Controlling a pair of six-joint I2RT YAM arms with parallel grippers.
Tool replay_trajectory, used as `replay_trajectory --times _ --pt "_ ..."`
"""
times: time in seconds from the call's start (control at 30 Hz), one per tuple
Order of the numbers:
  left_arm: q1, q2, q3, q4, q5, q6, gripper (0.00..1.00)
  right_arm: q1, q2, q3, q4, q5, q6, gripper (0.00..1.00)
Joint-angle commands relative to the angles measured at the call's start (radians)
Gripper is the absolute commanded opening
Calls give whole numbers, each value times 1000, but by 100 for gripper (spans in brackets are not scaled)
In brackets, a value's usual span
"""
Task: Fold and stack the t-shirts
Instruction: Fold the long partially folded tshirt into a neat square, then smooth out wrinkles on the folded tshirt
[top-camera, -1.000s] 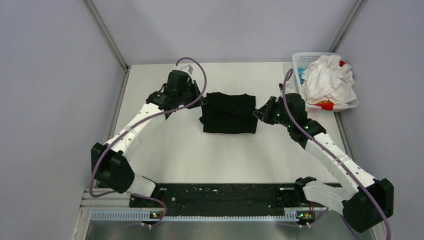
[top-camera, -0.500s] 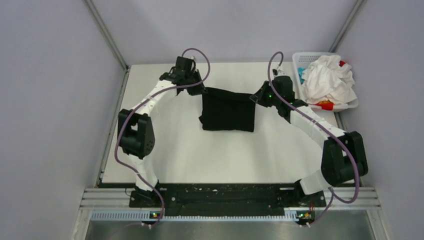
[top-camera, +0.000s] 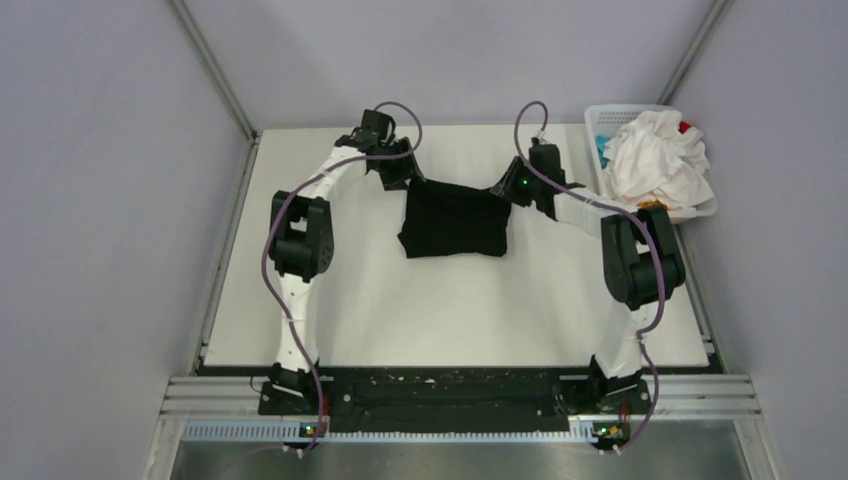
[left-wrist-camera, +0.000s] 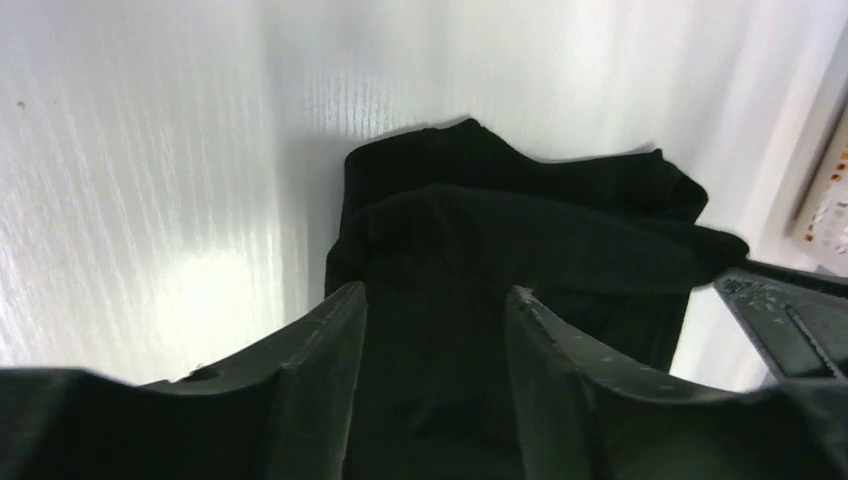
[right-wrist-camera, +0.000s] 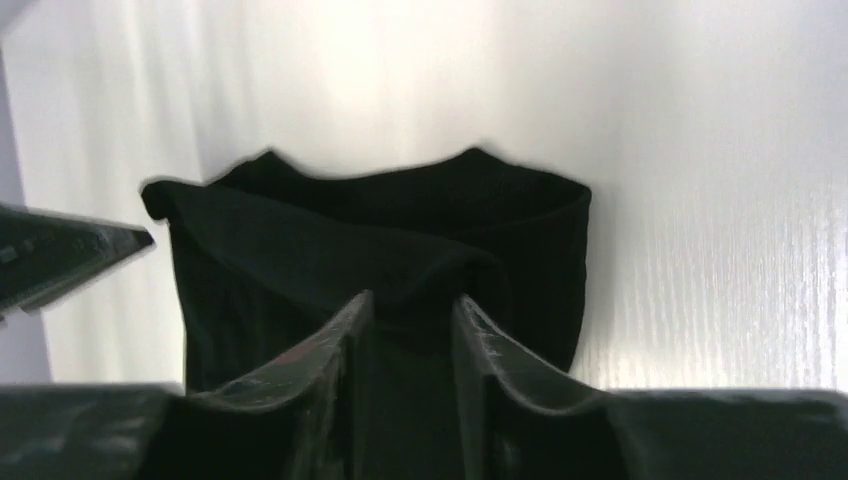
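Observation:
The black t-shirt (top-camera: 455, 225) lies folded in a rough square at the far middle of the table. My left gripper (top-camera: 405, 178) is at its far left corner and my right gripper (top-camera: 503, 190) at its far right corner. In the left wrist view the left gripper (left-wrist-camera: 435, 295) has its jaws apart over the black t-shirt (left-wrist-camera: 520, 230), with loose cloth in the gap. The right gripper (right-wrist-camera: 412, 300) stands narrowly open over the same t-shirt (right-wrist-camera: 380, 230), a cloth fold lying between its tips. White t-shirts (top-camera: 655, 160) are heaped in the basket.
A white lattice basket (top-camera: 610, 115) stands at the table's far right corner, with bits of red and blue among the white cloth. Walls close in the table at the back and both sides. A black rail (top-camera: 450, 390) runs along the near edge.
Both arms have stretched toward the far side, carrying the black shirt's edge so that the shirt lies shorter. Both grippers, shut on its corners before, now have their jaws parted.

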Motion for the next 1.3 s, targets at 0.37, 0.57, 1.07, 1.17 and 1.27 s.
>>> replay_trajectory --times 0.37,0.57,1.07,1.17,1.27 --pt "-14 -179 -113 87 160 -22 99 -10 -122 -78 262 -347 116 99" --pt "-66 -279 -330 175 275 -53 99 43 -194 -317 468 -537 222 99" --pt "-100 -251 -692 270 188 -86 99 -17 -217 -552 183 -190 45 99" --pt "-95 -268 -720 269 178 -87 99 -19 -250 -556 154 -182 22 99" --pt "-97 -313 -693 240 183 -66 99 -19 -303 -524 146 -212 5 99"
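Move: The folded t-shirt lies back between the hands and about 4 cm below them: its middle is some 11 cm back and 11 cm right of the left hand, and about 8 cm back and 11 cm left of the right. Its near left corner is roughly 21 cm back and 4 cm left of the left hand; its near right corner is about 18 cm back and 3 cm right of the right hand. Back towards the base, both hands leave the far edge of the t-shirt, fingers spreading wide as they lift a few cm. The left arcs some 15 cm back and 5 cm right, the right about 13 cm back and first inward, rolling; both then sink until their open fingers rest on the near part of the cloth, the right sliding about 5 cm back outward to its right. ##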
